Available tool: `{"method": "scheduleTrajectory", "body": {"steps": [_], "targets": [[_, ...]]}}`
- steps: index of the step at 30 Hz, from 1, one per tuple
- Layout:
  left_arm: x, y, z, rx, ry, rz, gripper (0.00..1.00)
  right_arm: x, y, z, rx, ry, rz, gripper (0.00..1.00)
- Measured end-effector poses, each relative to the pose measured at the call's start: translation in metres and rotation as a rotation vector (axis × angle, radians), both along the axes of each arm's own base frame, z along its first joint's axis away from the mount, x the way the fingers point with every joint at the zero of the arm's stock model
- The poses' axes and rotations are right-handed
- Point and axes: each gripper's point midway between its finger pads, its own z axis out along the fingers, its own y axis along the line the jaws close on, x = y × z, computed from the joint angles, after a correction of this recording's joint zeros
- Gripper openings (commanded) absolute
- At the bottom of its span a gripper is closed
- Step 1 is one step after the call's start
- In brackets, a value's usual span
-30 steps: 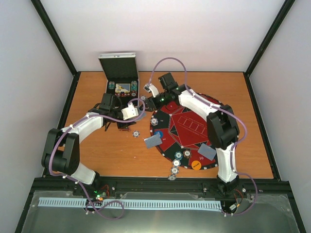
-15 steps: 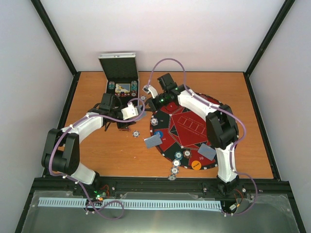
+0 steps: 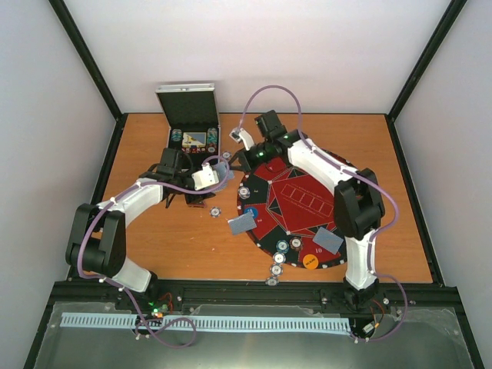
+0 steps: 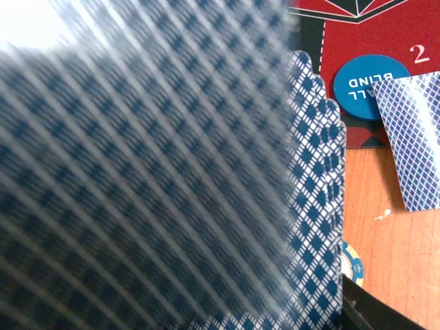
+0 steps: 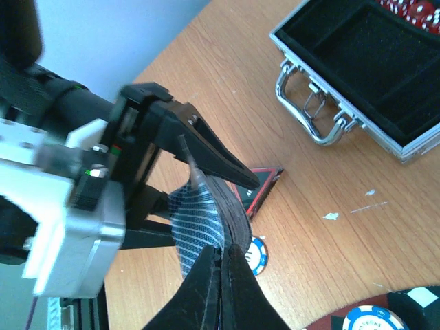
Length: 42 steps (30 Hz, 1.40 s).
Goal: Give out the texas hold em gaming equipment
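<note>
My left gripper [image 3: 216, 172] is shut on a deck of blue-backed playing cards [image 5: 230, 206], which fills the left wrist view [image 4: 151, 172]. One of its black fingers [image 5: 206, 151] presses on the deck's edge. My right gripper [image 5: 223, 253] is shut on the deck's outermost card [image 5: 196, 220], which bows away from the rest. In the top view the right gripper [image 3: 231, 160] meets the deck left of the round red mat [image 3: 296, 204]. A blue-and-white chip [image 5: 256, 254] lies on the table just under the deck.
The open metal case [image 3: 191, 123] stands at the back left, close to both grippers. On the mat lie two cards [image 3: 241, 224] [image 3: 327, 240], a blue disc [image 4: 371, 86], an orange disc [image 3: 310, 261] and chips [image 3: 282, 247]. Loose chips [image 3: 274, 274] lie at its near edge.
The right gripper has shut on the outermost card of the deck, and the right arm has shifted slightly back and right. The left arm has held still.
</note>
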Motion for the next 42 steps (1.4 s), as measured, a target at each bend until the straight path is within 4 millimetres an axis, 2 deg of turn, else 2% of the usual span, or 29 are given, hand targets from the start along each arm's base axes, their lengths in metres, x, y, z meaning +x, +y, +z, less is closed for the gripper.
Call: {"method": "scheduleTrajectory", "body": {"steps": [5,11,13,15,18,19,21,23,28,33,42], "targets": [[-0.001,0.000,-0.001,0.000,0.004,0.000,0.55,0.005,-0.011,0.026,0.054,-0.019,-0.023,0.03],[-0.001,0.000,-0.002,-0.001,0.006,0.001,0.54,0.014,-0.040,0.044,0.091,-0.007,-0.101,0.03],[-0.002,0.000,-0.002,-0.003,0.010,0.003,0.54,0.017,-0.061,0.045,0.080,0.016,-0.167,0.03],[-0.002,0.000,-0.002,-0.005,0.013,0.005,0.55,0.019,-0.092,0.043,0.060,0.045,-0.266,0.03],[-0.002,0.000,-0.002,-0.011,0.017,0.012,0.55,0.010,-0.158,0.029,-0.014,0.114,-0.475,0.03],[-0.002,-0.001,-0.002,-0.014,0.021,0.015,0.55,0.005,-0.187,0.021,-0.056,0.127,-0.573,0.03],[-0.002,-0.001,-0.001,-0.019,0.028,0.020,0.54,-0.015,-0.223,0.003,-0.137,0.176,-0.698,0.03],[-0.002,-0.002,0.000,-0.027,0.036,0.024,0.55,-0.042,-0.244,-0.017,-0.218,0.241,-0.769,0.03],[-0.001,-0.004,0.006,-0.042,0.040,0.026,0.55,-0.104,-0.277,-0.067,-0.458,0.413,-0.856,0.03],[-0.001,-0.005,0.007,-0.049,0.044,0.025,0.55,-0.127,-0.300,-0.069,-0.571,0.423,-0.923,0.03],[-0.002,-0.006,0.007,-0.059,0.049,0.020,0.55,-0.167,-0.308,-0.100,-0.663,0.559,-0.916,0.03]]}}
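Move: The blue-backed card lying on the near right of the round board, where the right hand is taking its pinched card, is about 31 cm to its right, 18 cm back and 18 cm below. The orange disc lies some 6 cm left of that card and 7 cm nearer the base; the orange-black chip stack is 10 cm left of it, about level. From the left hand the card is roughly 41 cm right, 17 cm back and 10 cm lower. Up and slightly rightward first, by some 4 cm, the right hand draws its already pinched card clear of the deck in the left fingers. Then it sweeps fast about 30 cm right over the board, swinging 17 cm back and sinking to the card lying there. The wrist turns clockwise, bringing the fingers from pointing left to nearly straight down, still shut; the left hand keeps the deck nearly still. ##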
